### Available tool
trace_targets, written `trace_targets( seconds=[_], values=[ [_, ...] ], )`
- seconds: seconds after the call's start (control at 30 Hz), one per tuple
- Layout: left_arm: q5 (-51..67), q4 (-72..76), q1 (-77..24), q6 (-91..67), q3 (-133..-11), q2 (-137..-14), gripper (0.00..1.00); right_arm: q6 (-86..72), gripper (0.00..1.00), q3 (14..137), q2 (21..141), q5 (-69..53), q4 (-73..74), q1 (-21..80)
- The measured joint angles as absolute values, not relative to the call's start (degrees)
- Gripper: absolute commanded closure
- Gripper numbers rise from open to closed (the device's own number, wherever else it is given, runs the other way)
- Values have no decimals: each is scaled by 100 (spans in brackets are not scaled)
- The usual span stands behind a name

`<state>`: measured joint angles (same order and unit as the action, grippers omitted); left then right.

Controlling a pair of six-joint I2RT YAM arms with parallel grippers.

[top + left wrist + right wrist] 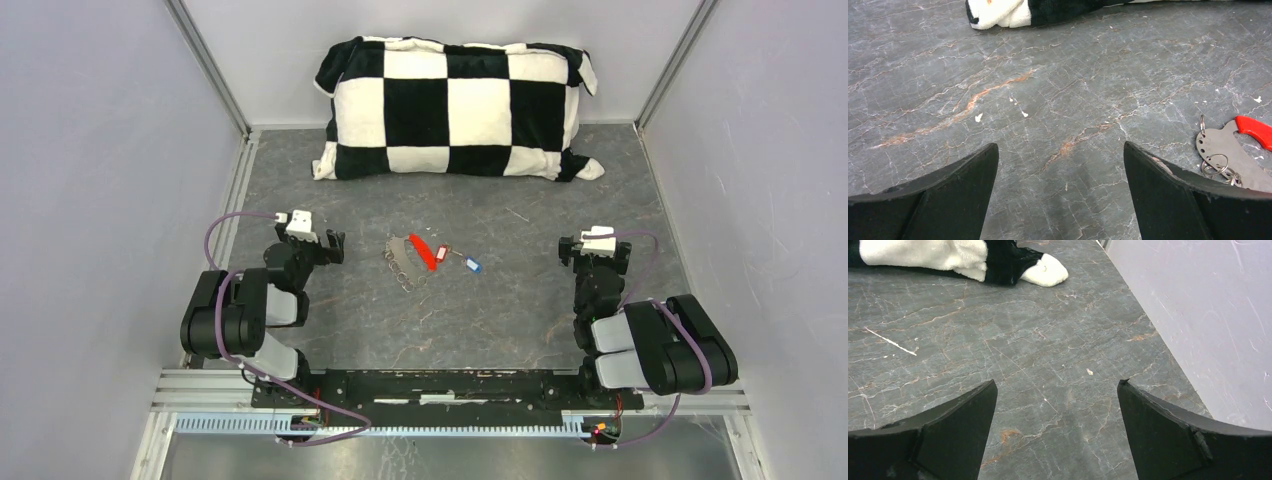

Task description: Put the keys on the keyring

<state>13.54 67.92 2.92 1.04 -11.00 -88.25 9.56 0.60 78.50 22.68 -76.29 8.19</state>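
Observation:
The keys [404,266] lie at the table's middle, beside a red handle piece [425,252], a red-and-white tag [441,251] and a blue tag [473,265]. In the left wrist view a grey perforated metal plate [1228,152] with a red end [1254,131] lies at the right edge, small split rings [1219,164] on it. Which ring is the keyring I cannot tell. My left gripper [308,246] [1060,147] is open over bare table, left of the keys. My right gripper [595,250] [1057,382] is open too, far right of the keys, holding nothing.
A black-and-white checkered pillow [455,108] lies across the back of the table; its corners show in both wrist views [998,12] [1045,270]. Grey walls [1208,315] close in both sides. A thin white sliver [890,341] lies on the marbled grey table [500,320].

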Motion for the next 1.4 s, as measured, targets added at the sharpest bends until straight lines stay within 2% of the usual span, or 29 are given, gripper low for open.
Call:
trace_targets(
  seconds=[0.63, 0.73, 0.87, 1.03, 1.17, 1.3, 1.4],
  values=[
    [1354, 6792, 294, 102, -1100, -8823, 0, 974, 2, 60, 7797, 2303, -7614, 847],
    [1256, 6420, 314, 30, -1184, -8606, 0, 974, 2, 121, 7253, 2458, -6807, 1022],
    [1358, 4792, 346, 43, -2095, -7964, 0, 572, 2, 819, 6547, 2307, -5190, 1114],
    [1925, 2475, 353, 740, -3861, -7832, 0, -897, 2, 993, 5693, 1769, -4687, 1127],
    [2547, 740, 353, 1555, -4759, -7926, 0, -1310, 2, 1444, 5854, 847, -4158, 1168],
    [3369, -961, 239, 2443, -5225, -8073, 0, -1081, 2, 2080, 6252, 148, -3393, 1765],
    [3575, -2051, -388, 3065, -5492, -8213, 0, -873, 2, 2217, 6283, -54, -2886, 2220]
  ],
)
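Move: The keyring, with its red handle, lies about 20 cm to the right of the left gripper, level with it in reach and some 8 cm below. The red-tagged key is about 6 cm right of the keyring and 1 cm farther out. The blue-tagged key lies about 24 cm to the right gripper's left, 3 cm ahead and 11 cm below; the keyring is 35 cm to that gripper's left, 3 cm ahead. Raise both open grippers out of their rest pose. Lift the left one up and forward, then swing it back and right towards the keyring while sinking a little, turning it clockwise and tipping the fingers down. Lift the right one a little and sweep it about 17 cm left towards the blue-tagged key, turning it counter-clockwise some 35 degrees. Touch nothing yet. ##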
